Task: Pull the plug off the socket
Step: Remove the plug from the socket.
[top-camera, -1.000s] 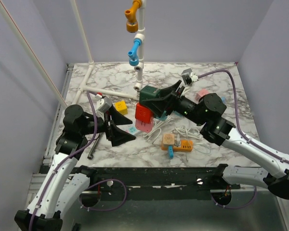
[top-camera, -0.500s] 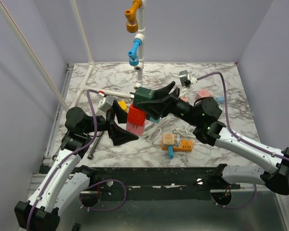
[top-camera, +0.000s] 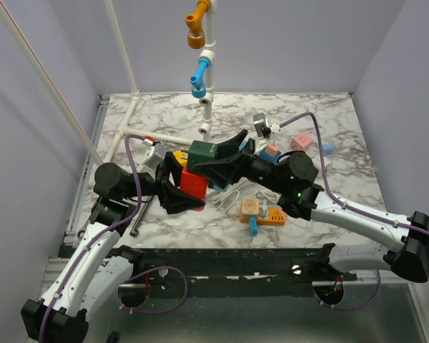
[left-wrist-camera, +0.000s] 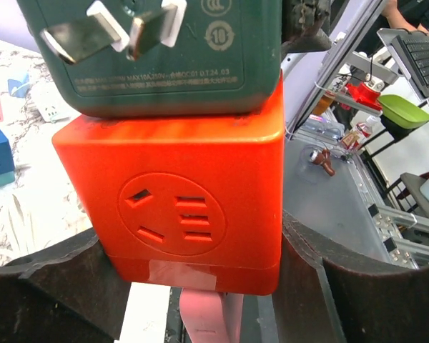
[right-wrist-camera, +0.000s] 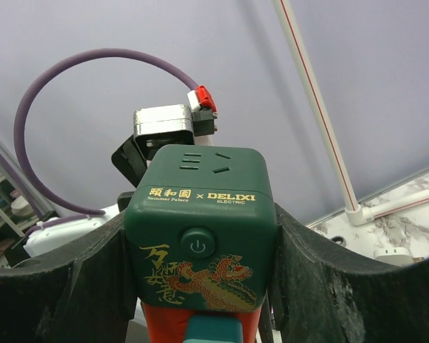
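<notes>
A dark green cube adapter (top-camera: 202, 152) (right-wrist-camera: 200, 229) with a power button and bare prongs (left-wrist-camera: 107, 32) is held off the table, my right gripper (top-camera: 214, 156) (right-wrist-camera: 200, 286) shut on its sides. An orange-red cube socket (top-camera: 193, 182) (left-wrist-camera: 179, 193) is joined to the green cube's underside. My left gripper (top-camera: 188, 184) (left-wrist-camera: 193, 286) has its fingers pressed on both sides of the red cube. A pink piece (left-wrist-camera: 207, 314) hangs under the red cube. The join between the cubes is hidden, so I cannot tell which one carries the inserted plug.
A white pipe frame (top-camera: 207, 107) with orange and blue fittings rises at the back. An orange block with a wooden plug (top-camera: 261, 211), a loose white cord (top-camera: 236, 196), a pink cube (top-camera: 298, 141), a yellow cube (top-camera: 180, 155) and a dark rod (top-camera: 136, 220) lie on the marble table.
My right arm has carried the stacked cubes left between the left gripper's fingers. The left jaws have closed from wide open onto the red cube.
</notes>
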Controlling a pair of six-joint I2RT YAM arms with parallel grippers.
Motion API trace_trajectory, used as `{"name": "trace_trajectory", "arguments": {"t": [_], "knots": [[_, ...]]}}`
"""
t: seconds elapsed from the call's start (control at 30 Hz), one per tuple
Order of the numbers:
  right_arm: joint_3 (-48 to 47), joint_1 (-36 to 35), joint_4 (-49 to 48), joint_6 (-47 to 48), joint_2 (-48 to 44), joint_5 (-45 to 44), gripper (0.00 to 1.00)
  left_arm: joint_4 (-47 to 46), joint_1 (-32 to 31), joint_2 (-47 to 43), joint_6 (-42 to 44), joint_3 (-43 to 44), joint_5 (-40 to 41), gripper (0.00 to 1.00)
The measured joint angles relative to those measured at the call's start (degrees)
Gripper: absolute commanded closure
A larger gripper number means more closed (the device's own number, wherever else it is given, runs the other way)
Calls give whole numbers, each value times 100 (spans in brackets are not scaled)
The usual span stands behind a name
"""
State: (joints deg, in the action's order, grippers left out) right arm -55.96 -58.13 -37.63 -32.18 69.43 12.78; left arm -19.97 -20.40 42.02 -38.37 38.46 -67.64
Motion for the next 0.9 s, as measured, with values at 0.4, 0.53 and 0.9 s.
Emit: {"name": "trace_trajectory", "arguments": {"t": [0.4,0.53,0.9], "knots": [[227,-72,-299,-50,-66,-111,99,339,-72,-284,109,-46,15,10],[227,-66,-337,-35,-111,-251,99,396,-72,-428,149,-72,70,2],[227,-63,-446,48,-352,-393,99,544,-72,-560,297,-66,372,6]]}}
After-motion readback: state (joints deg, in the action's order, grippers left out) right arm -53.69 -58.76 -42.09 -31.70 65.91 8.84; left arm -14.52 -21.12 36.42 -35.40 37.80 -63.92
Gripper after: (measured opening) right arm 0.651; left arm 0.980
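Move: My left hand already grips the lower part of the red adapter, whose middle sits about 2 cm above my pads and 1 cm to their right. The green adapter joined on top is roughly 3 cm farther forward, 2 cm right and 7 cm above that hand; the pink plug hangs some 3 cm below, 1 cm back and 2 cm right. My right hand holds the green adapter between its pads, with the red one about 5 cm below, 3 cm back and 1 cm left. With both adapters gripped, I draw my left hand back about 1.5 cm, away from the green adapter, while my right keeps hold of it and barely gives. Then the left fingers open wide and let go of the red adapter, and my right hand carries the green one up about 2.5 cm and right 2 cm, clear of the left; my left ends easing forward 1 cm. ##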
